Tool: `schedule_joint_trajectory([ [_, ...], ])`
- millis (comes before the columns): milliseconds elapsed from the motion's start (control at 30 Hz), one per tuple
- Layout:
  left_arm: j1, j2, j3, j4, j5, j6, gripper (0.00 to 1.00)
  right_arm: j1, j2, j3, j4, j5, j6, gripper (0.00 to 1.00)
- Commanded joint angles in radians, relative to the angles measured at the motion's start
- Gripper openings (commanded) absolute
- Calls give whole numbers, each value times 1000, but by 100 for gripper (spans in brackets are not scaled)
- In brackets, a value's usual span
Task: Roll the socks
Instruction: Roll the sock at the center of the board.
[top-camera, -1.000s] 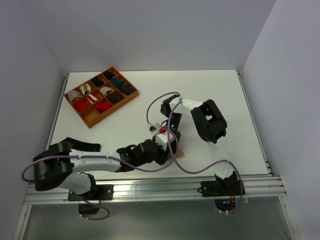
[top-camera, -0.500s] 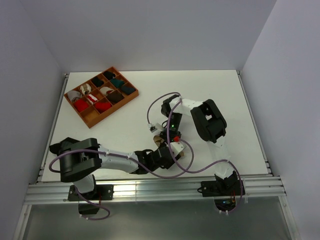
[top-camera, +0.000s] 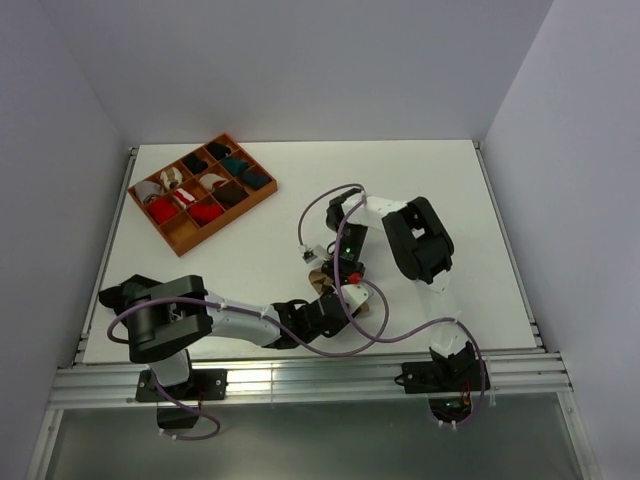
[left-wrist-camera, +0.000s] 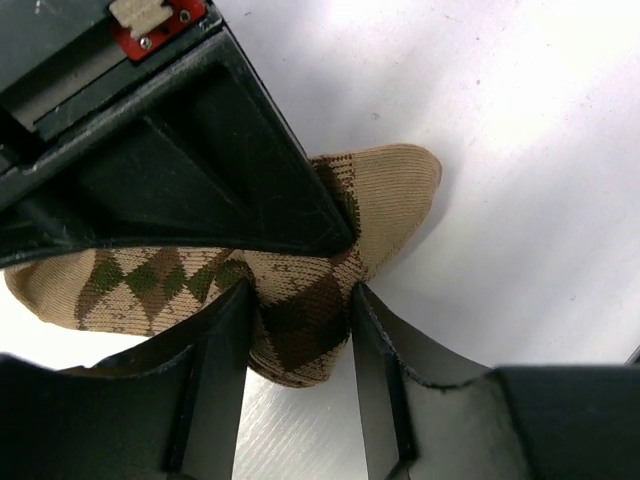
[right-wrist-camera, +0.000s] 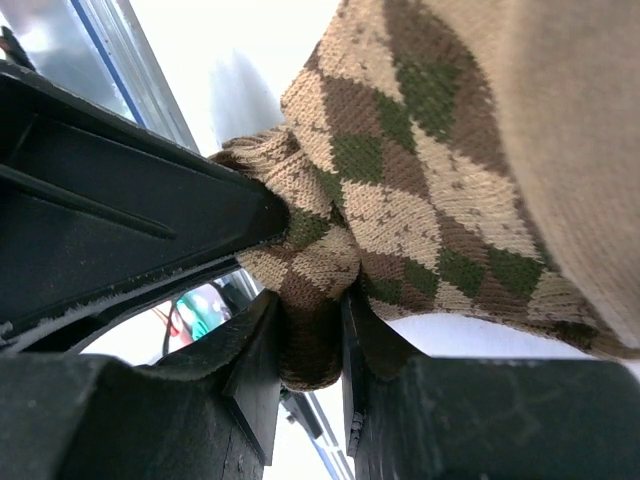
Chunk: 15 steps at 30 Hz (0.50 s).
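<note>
A tan-and-brown argyle sock (left-wrist-camera: 385, 195) lies bunched on the white table near its front edge; the top view shows a tan bit of it (top-camera: 320, 273) between the two arms' ends. My left gripper (left-wrist-camera: 300, 300) (top-camera: 335, 298) is closing on a dark-brown fold of it, fabric touching both fingers. In the right wrist view the same sock (right-wrist-camera: 450, 180) hangs from my right gripper (right-wrist-camera: 308, 305) (top-camera: 341, 272), shut on a narrow pinch of it. The two grippers meet almost finger to finger; the right one's black body (left-wrist-camera: 190, 150) covers part of the sock.
An orange compartment tray (top-camera: 178, 243) with several rolled socks stands at the back left. Purple cables (top-camera: 400, 335) loop over the table around both arms. The aluminium rail (top-camera: 300, 375) runs along the table's near edge, just in front of the left gripper.
The left arm has brought its gripper down beside the right gripper. Its jaws widened, then narrowed onto the sock fold. The right gripper kept its hold.
</note>
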Motion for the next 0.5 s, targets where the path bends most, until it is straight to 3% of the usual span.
schedule_joint_trajectory([
  [0,-2,58,-41,-10,63,-60,46,-9,35,12,55,26,2,29],
  [100,-2,73,-36,-19,90,-83,38,-12,28,6,63,25,8,33],
  [233,-2,81,-47,-7,126,-130,17,-30,-1,-1,86,-18,22,40],
  [333,5,62,-76,14,159,-187,7,-61,-81,-23,124,-58,34,48],
  [467,19,39,-126,77,211,-263,0,-113,-188,-63,176,-116,62,53],
])
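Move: The sock's rolled fold sits between my parted left fingers, at pad level and within 1 cm of the hand point. My right fingers already grip this fold, also within about 1 cm of their hand point. From my left hand, the flat part of the sock lies about 3 cm ahead and 6 cm to the left, roughly 1 cm lower. The loose end pokes out about 3 cm back and 3 cm to the right. I shut my left fingers on the rolled fold and pinch it down to a narrow tuck, easing that hand about 1 cm to the right and rolling its left side down some 10 degrees. Once they are closing, I open my right fingers from their grip on the fold and start that hand forward, also slightly right and up, about 2 cm in all, turning a little clockwise. ##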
